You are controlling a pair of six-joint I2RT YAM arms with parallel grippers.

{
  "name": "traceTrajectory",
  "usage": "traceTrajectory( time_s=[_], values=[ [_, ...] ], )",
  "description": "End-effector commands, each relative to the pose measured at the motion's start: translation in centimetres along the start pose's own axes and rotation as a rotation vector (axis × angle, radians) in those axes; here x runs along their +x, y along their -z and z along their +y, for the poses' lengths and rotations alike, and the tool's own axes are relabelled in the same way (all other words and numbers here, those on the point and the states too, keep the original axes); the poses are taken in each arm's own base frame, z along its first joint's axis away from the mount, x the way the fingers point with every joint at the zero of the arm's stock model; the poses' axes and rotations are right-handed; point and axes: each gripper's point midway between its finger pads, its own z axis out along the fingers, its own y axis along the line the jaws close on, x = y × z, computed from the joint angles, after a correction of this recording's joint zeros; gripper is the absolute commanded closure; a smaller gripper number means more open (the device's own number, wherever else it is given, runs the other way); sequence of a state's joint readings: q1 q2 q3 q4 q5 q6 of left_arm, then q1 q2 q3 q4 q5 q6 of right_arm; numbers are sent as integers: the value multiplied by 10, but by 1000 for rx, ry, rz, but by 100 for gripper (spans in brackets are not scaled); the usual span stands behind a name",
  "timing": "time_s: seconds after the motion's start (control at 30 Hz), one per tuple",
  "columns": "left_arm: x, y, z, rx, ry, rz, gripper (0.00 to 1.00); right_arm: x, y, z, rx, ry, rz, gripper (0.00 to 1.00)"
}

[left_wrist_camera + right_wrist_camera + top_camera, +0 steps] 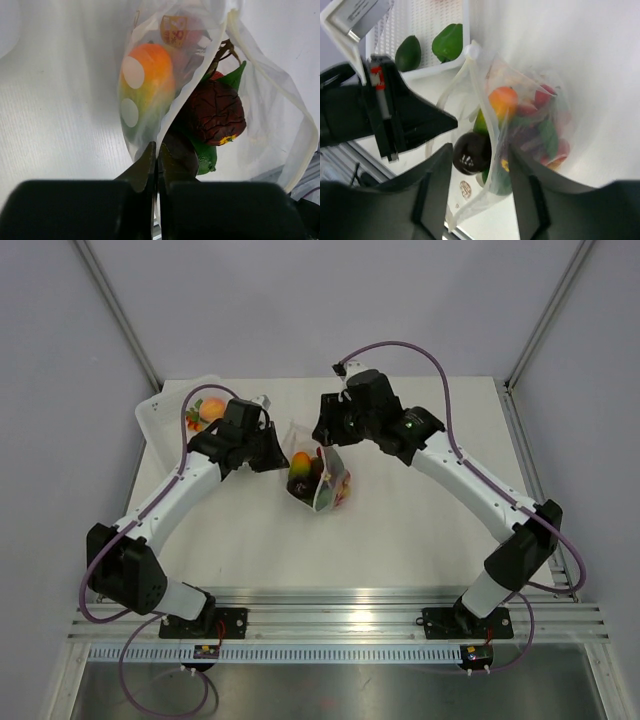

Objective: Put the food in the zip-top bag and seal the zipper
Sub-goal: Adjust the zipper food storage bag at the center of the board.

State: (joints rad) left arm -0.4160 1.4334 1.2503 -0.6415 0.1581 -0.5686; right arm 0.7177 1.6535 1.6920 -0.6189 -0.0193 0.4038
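The zip-top bag [335, 490] stands mid-table, mouth open, with food [300, 468] inside. My left gripper [272, 452] is shut on the bag's left mouth edge; in the left wrist view its fingertips [156, 155] pinch the plastic below an orange piece [150, 75], a dark red piece [216, 112] and a green piece [206, 156]. My right gripper [325, 445] is open at the mouth. In the right wrist view it [482, 185] straddles the zipper [487, 115], with a dark purple piece [471, 152] between its fingers.
A white tray [165, 410] sits at the back left with an orange-pink piece [212, 412] in it. The right wrist view shows the tray [445, 20] holding two green pieces [409, 52], and the left gripper's body [415, 120] close by.
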Motion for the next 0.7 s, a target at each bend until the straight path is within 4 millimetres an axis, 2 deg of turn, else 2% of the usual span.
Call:
traceTrajectory(
  time_s=[0.0,0.03,0.07,0.1,0.17,0.23,0.27,0.33,0.37,0.47,0.53,0.57,0.6,0.67],
  values=[
    [-38,28,-42,151,44,-122,100,-18,43,11,-81,156,-74,42],
    [-43,37,-50,184,59,-141,100,-22,50,18,-127,219,-119,28],
    [-49,42,-56,201,99,-155,100,-18,57,21,-156,248,-135,25],
    [-54,45,-58,200,116,-167,100,-6,68,16,-163,297,-145,24],
    [-63,48,-66,219,147,-182,100,-1,76,12,-133,330,-187,22],
    [-67,43,-72,239,188,-178,100,16,81,2,-78,370,-183,22],
    [-67,41,-73,243,212,-172,100,34,79,1,-43,397,-167,22],
    [-68,36,-73,244,225,-166,100,43,87,6,-42,405,-196,22],
    [-68,33,-73,244,228,-164,100,52,87,11,-46,408,-197,22],
    [-66,28,-71,236,230,-155,100,80,80,4,-36,347,-205,22],
    [-64,26,-69,233,229,-152,100,79,75,3,-23,261,-250,22],
    [-64,25,-69,231,228,-150,100,85,70,-6,7,243,-251,23],
    [-64,25,-69,231,227,-148,100,81,68,-4,4,189,-285,23],
    [-62,23,-69,233,224,-140,100,84,60,-15,59,161,-298,23]
  ],
)
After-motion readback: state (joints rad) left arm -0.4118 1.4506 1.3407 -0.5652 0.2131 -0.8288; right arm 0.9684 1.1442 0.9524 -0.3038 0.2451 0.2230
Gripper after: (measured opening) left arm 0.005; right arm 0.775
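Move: The right hand, half open, hangs over the zip-top bag: its middle is roughly straight below by 18 cm and some 2 cm to the left. The mango in the bag lies about 5 cm left and 2 cm ahead of that hand, and the food container about 27 cm left and 14 cm ahead. From the left hand, already pinching the bag's rim, the bag's middle is some 8 cm right, 1 cm ahead and 11 cm below. Back towards the base by some 11 cm and about 5 cm to the right sweeps the empty right hand, rising slightly, then sinking well below its starting height beside the bag's near right side; its fingers spread wide and tip up about 15 degrees. Meanwhile the left hand keeps its pinch on the rim, lifts about 5 cm with a little drift forward and right, and rolls its left side down. ##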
